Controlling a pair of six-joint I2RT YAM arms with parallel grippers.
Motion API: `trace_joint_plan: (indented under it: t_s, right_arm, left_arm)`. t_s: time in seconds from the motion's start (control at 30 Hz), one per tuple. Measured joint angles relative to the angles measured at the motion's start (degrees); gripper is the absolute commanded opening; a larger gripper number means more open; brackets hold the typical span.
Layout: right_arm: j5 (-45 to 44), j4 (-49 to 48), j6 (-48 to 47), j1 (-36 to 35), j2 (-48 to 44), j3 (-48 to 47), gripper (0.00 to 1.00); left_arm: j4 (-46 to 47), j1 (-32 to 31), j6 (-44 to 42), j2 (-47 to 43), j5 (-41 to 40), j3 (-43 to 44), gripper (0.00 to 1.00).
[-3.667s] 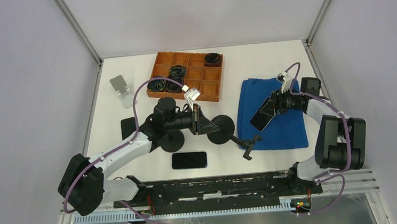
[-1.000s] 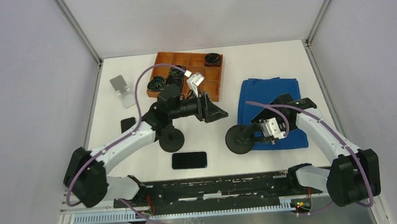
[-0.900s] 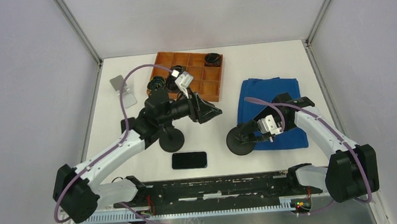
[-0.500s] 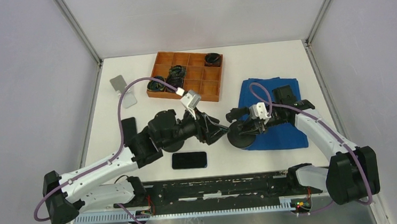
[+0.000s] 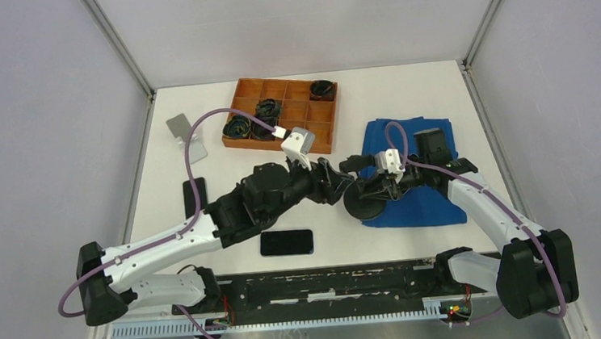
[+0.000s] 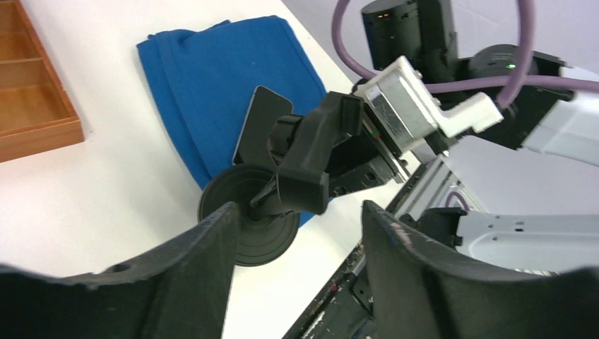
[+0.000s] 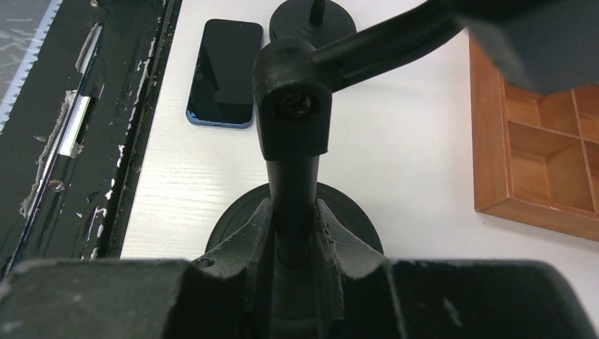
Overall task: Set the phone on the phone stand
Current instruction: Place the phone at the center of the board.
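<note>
A black phone stand with a round base (image 5: 367,205) stands on the table at the blue cloth's left edge. My right gripper (image 5: 377,186) is shut on its upright pole (image 7: 293,176), just below the joint. The stand's jointed clamp head (image 6: 304,185) points at my left gripper (image 6: 300,212), which is open; its fingers (image 6: 191,272) flank the head without touching it. One dark phone (image 6: 263,121) lies on the blue cloth (image 6: 212,78) behind the stand. Another phone (image 5: 287,242) lies flat on the table near the front edge.
An orange compartment tray (image 5: 283,116) with black items sits at the back. A silver stand (image 5: 183,135) is at the back left, and a third phone (image 5: 194,196) lies left of the left arm. Another round black base (image 7: 313,18) stands beyond the near phone (image 7: 226,70).
My left arm has risen and reached slightly right, up to the stand's head. My right gripper has moved to the pole and closed on it.
</note>
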State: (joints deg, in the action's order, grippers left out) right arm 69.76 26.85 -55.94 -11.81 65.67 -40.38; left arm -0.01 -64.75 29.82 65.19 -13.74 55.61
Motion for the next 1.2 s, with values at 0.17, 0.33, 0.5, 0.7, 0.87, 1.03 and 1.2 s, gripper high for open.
trace_joint_plan:
  t_s: [0.17, 0.33, 0.5, 0.7, 0.87, 1.03, 1.2]
  right_arm:
    - [-0.4, -0.4, 0.7, -0.3, 0.0, 0.0, 0.04]
    - [-0.8, -0.7, 0.9, -0.7, 0.0, 0.0, 0.05]
    - [-1.6, -0.8, 1.3, -0.9, 0.0, 0.0, 0.05]
    - [-1.9, -1.7, 1.3, -1.3, 0.5, 0.1, 0.06]
    - [-1.9, -3.6, 2.4, -1.4, 1.0, 0.6, 0.06]
    - [-1.8, -9.0, 7.5, -1.8, 1.2, 2.4, 0.05]
    - [-2.1, -17.5, 15.6, -2.1, 3.2, 4.7, 0.05]
  left_arm:
    - [-1.2, 0.0, 0.0, 3.7, -3.4, 2.8, 0.59]
    - [-1.9, 0.0, -0.2, 5.9, -5.5, 4.8, 0.43]
    - [-2.3, -0.2, -0.7, 6.7, -5.7, 6.1, 0.14]
    - [-2.7, -0.3, -1.2, 6.8, -5.7, 6.3, 0.02]
    - [-2.4, -0.3, -2.9, 6.9, -5.1, 6.3, 0.02]
    - [0.0, -0.2, -7.8, 6.9, -4.1, 5.0, 0.02]
    - [3.8, 0.2, -12.7, 6.6, -4.3, 2.2, 0.02]
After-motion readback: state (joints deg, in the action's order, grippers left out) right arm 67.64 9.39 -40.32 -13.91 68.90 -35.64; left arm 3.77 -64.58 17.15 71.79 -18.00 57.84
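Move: The near end of the phone stand's head is about 3 cm ahead of the left hand's open fingers, 2 cm to the right and nearly level. The stand's round base is some 5 cm ahead, 7 right and 21 below; the black phone on the blue cloth lies 13 ahead, 18 right and 24 below. From the right hand, already gripping the stem, the head's near end is roughly 3 cm ahead, 4 left and 11 up. The stand's head is taken by its near end: the left hand eases about 3 cm forward and slightly right, and its fingers close from wide to about a third open, pinching it. The right hand keeps its grip on the stem; late on, both hands go about a centimetre farther forward and down, the right also drifting left, while the left wrist tilts to some 15 degrees. ##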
